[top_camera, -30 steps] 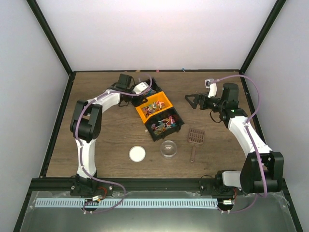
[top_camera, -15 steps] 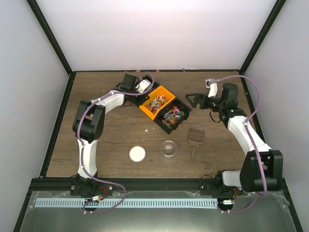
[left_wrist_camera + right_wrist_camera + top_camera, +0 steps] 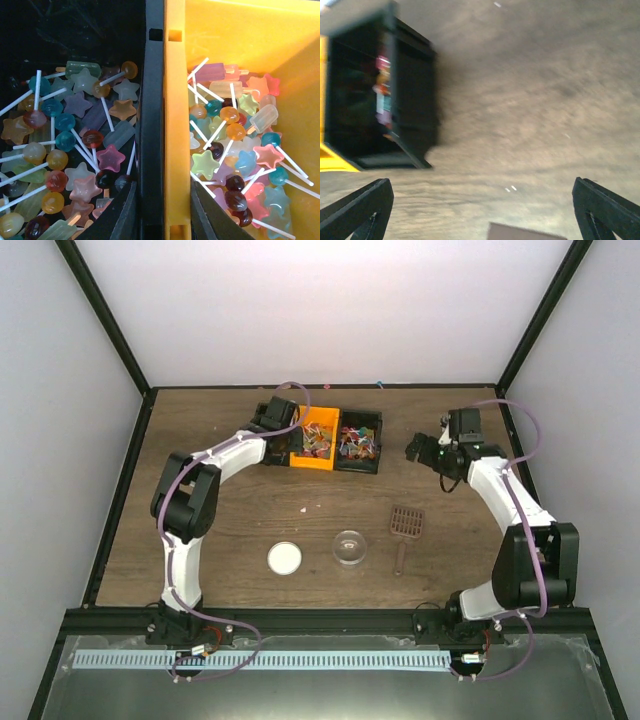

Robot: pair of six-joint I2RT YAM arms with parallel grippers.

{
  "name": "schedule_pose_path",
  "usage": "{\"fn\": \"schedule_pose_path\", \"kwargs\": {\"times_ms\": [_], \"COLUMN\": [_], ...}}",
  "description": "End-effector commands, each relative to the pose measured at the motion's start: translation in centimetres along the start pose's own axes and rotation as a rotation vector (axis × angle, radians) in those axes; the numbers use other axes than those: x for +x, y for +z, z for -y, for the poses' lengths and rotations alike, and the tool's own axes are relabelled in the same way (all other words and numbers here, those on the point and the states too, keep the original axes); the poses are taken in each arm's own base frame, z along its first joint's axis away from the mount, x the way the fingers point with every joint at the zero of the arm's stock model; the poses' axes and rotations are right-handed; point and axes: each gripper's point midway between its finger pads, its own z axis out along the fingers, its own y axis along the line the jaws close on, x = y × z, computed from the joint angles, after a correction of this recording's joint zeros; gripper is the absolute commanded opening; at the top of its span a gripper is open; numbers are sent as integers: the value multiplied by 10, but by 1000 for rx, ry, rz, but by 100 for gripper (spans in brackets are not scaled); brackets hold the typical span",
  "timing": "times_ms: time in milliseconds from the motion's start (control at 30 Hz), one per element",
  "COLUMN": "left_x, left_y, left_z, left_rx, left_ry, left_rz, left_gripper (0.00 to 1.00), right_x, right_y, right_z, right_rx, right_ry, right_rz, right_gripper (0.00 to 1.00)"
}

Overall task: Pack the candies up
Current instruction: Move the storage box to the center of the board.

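Black, orange and black bins stand joined in a row at the back of the table. The orange bin (image 3: 318, 437) (image 3: 240, 45) and the right black bin (image 3: 360, 440) hold many candies (image 3: 358, 443) (image 3: 220, 130) on white sticks, shaped as stars, balls and bars. The left black bin (image 3: 75, 55), also full, lies mostly under my left wrist in the top view. My left gripper (image 3: 296, 443) (image 3: 161, 185) is shut on the paired walls between this bin and the orange one. My right gripper (image 3: 415, 448) (image 3: 482, 182) is open over bare table, right of the right black bin (image 3: 385, 95).
A small clear round jar (image 3: 349, 547) and a white lid (image 3: 284, 558) sit toward the front. A brown slotted scoop (image 3: 404, 527) lies right of the jar. The enclosure walls stand close behind the bins. The right wrist view is blurred.
The row of bins has swung anticlockwise and back, held by my left gripper, and now lies along the rear. My right gripper has drawn slightly right, still open.
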Motion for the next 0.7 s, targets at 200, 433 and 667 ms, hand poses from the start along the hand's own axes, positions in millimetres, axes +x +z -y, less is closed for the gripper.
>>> {"fn": "schedule_pose_path", "kwargs": {"times_ms": [200, 433, 667], "left_x": [-8, -5, -25], "left_y": [-18, -32, -70], "left_z": [13, 16, 17], "left_rx": [14, 32, 44], "left_ry": [-176, -174, -161], "left_rz": [-23, -20, 56], "left_gripper": [45, 58, 82], "right_x": [105, 142, 165], "right_y": [-20, -15, -3], "right_z": [21, 22, 29], "right_rx": [275, 307, 340], "right_ry": [61, 58, 53], "right_rz": [-258, -325, -376], "right_gripper": [100, 100, 100]}}
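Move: The left fingers are still pinched on the storage box's left divider, near its closer end; the box's middle is about 3 cm ahead, 5 cm to the right and 4 cm below. From the open right hand, the slotted spatula's middle lies roughly 12 cm back, 4 cm left and 15 cm down. The glass bowl is some 14 cm back and 16 cm left, on the same board. Give the storage box a last few degrees counter-clockwise with the left gripper, then open the fingers wide to let go of the divider and draw up and back, about 3 cm each. Meanwhile sweep the open right hand back some 13 cm and down 8 cm towards the slotted spatula, tipping its fingers about 25 degrees closer to straight down, without touching it. ##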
